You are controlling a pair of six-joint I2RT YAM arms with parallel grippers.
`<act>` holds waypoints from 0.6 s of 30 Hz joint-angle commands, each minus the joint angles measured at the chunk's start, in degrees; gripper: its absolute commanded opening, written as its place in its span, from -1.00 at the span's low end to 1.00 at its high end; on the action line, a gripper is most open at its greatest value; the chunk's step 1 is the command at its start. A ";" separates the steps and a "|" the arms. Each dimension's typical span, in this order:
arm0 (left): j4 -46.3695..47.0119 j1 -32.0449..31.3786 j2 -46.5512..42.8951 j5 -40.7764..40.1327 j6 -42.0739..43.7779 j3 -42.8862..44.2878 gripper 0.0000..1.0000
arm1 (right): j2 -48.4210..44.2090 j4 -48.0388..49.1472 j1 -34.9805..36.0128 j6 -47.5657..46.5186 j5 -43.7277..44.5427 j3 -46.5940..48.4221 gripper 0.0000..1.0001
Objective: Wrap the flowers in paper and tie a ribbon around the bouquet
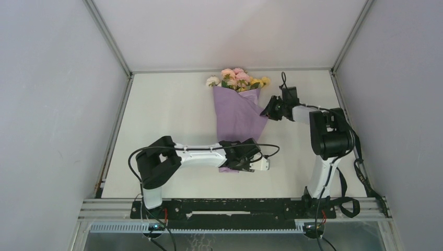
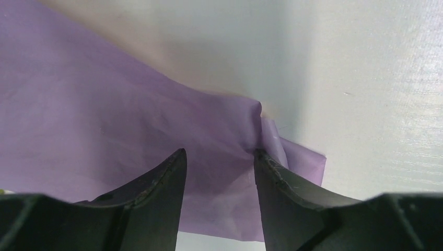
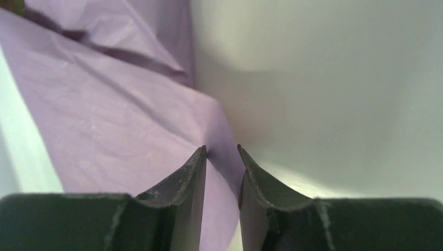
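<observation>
The flowers (image 1: pixel 237 78), pink, yellow and white, lie at the far middle of the white table (image 1: pixel 167 115). The lilac paper (image 1: pixel 237 117) is folded over their stems and narrows toward me. My left gripper (image 1: pixel 241 162) hovers over the paper's near end. In the left wrist view its jaws (image 2: pixel 218 154) stand open over the paper (image 2: pixel 104 120), and the right fingertip (image 2: pixel 259 156) touches a raised fold. My right gripper (image 1: pixel 265 111) is at the paper's right edge. Its jaws (image 3: pixel 222 150) are slightly apart with a paper (image 3: pixel 115 130) corner loose in the gap. The ribbon is out of view.
Grey enclosure walls (image 1: pixel 57 104) close in the table on the left, right and back. A metal rail (image 1: pixel 235 209) carrying the arm bases runs along the near edge. Black cables (image 1: pixel 360 172) loop beside the right arm's base.
</observation>
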 commanded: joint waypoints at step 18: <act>-6.14 -1.35 2.81 10.18 0.58 -3.14 0.04 | -10.30 -7.29 7.72 -4.67 3.62 -2.78 0.09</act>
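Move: The right-hand flap of the purple paper spreads just under my right fingertips, its middle about 3 cm back, 4 cm left and 1 cm below, with the free edge still at the half-open fingers. The bouquet's flower heads sit some 14 cm ahead of that hand and 10 cm to its left; the paper's narrow bottom end lies about 20 cm back and 13 cm left. From my left hand the flap is roughly 13 cm ahead and 5 cm right. My right hand comes free of the flap's edge: it swings about 5 cm right and lifts to some 11 cm up, fingers opening wider, then curves back left and slightly towards my base, and sinks again by about 5 cm, ending open above the flap. My left hand stays low and half open at the paper's narrow lower end. ##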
